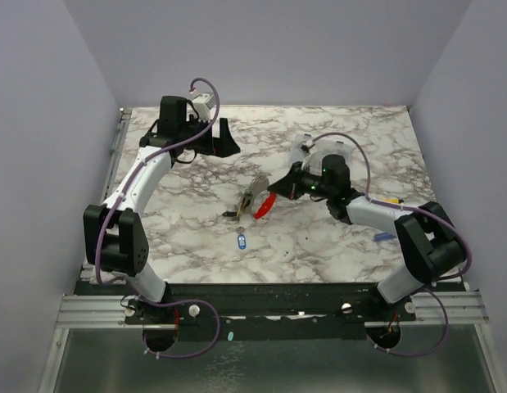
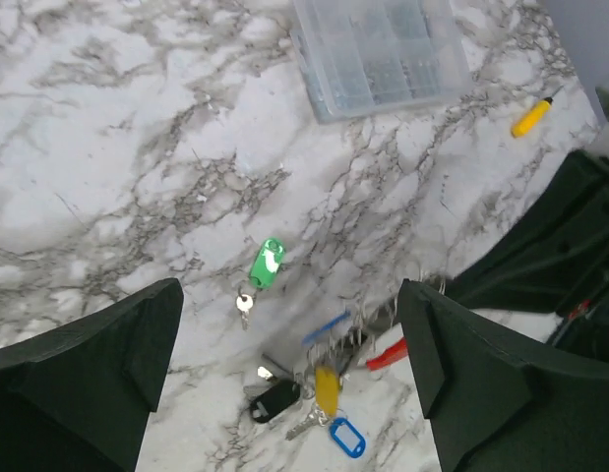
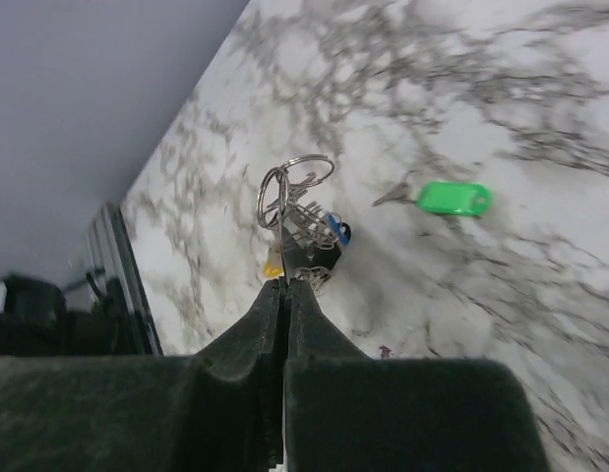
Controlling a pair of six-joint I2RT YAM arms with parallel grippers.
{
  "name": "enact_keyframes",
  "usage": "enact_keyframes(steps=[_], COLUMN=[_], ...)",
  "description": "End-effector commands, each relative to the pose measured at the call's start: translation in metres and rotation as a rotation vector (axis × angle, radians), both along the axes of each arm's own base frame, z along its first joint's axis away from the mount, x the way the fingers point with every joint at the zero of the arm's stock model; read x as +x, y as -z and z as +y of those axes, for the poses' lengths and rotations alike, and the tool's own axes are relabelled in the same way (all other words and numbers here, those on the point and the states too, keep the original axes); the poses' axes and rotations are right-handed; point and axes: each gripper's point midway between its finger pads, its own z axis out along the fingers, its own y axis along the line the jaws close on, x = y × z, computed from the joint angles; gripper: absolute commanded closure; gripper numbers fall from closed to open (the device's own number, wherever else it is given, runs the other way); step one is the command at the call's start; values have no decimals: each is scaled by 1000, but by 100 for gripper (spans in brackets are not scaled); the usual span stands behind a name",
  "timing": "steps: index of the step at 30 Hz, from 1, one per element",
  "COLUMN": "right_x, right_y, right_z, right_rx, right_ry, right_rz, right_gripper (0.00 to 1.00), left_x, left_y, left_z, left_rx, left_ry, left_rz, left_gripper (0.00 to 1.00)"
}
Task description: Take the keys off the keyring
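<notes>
My right gripper [image 3: 285,282] is shut on a bunch of keys [image 3: 306,244] and holds it a little above the marble. The thin metal keyring [image 3: 296,183] sticks up beyond the fingertips. The bunch [image 1: 251,201] carries yellow [image 2: 327,388], red [image 1: 265,206] and black tags. A green-tagged key [image 3: 454,198] lies loose on the table and also shows in the left wrist view [image 2: 267,264]. A blue tag [image 1: 242,240] lies just in front of the bunch. My left gripper [image 1: 220,139] is open and empty, high at the back left, far from the keys.
A clear plastic compartment box [image 1: 314,147] stands behind the right gripper and shows in the left wrist view [image 2: 383,49]. A yellow-handled tool [image 2: 532,116] lies beside it. A small blue stick [image 1: 384,237] lies by the right arm. Metal rails run along the near edge [image 1: 269,307].
</notes>
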Motion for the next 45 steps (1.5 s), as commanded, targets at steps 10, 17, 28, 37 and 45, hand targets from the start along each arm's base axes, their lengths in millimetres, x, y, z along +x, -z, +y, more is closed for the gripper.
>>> enact_keyframes(steps=[10,17,28,37,45], right_x=[53,63,55,48,41], right_y=[-34,-34,-39,-38,-40], right_z=[-52,-57,-52,-52,-52], right_rx=[334,339,382,387,434], right_ry=[409,481,452,443,426], right_rz=[645,749,851,890,916], right_gripper=[99,99,99,99,99], left_x=[-58,-96,-95,-80,-82], left_y=[-7,27,56,48,48], left_z=[-52,-79,-77,-58,-64], left_rx=[506,671,974,1101,1054], left_ry=[113,276,217,37,78], left_rz=[-448,-514,-675,-773,-751], left_gripper=[1,2,11,44,100])
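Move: The red tag on the keyring is in my right fingers, its middle about 3 cm left and 3 cm back of that hand's point. It lies some 13 cm back, 7 cm right and 8 cm below my open left hand. From my right hand, the key bundle is about 6 cm left, level front to back and 5 cm down; the blue-tagged key is 10 cm left, 10 cm back, on the table 12 cm below. I keep the red tag gripped in my right hand, carry it about 5 cm forward and as far right, and roll that wrist strongly. My open left hand rises briefly, swings back and right, sinks, then eases forward, netting roughly 12 cm; rolling round to point mainly forward, it closes almost shut and pinches the tag's nearer end. ##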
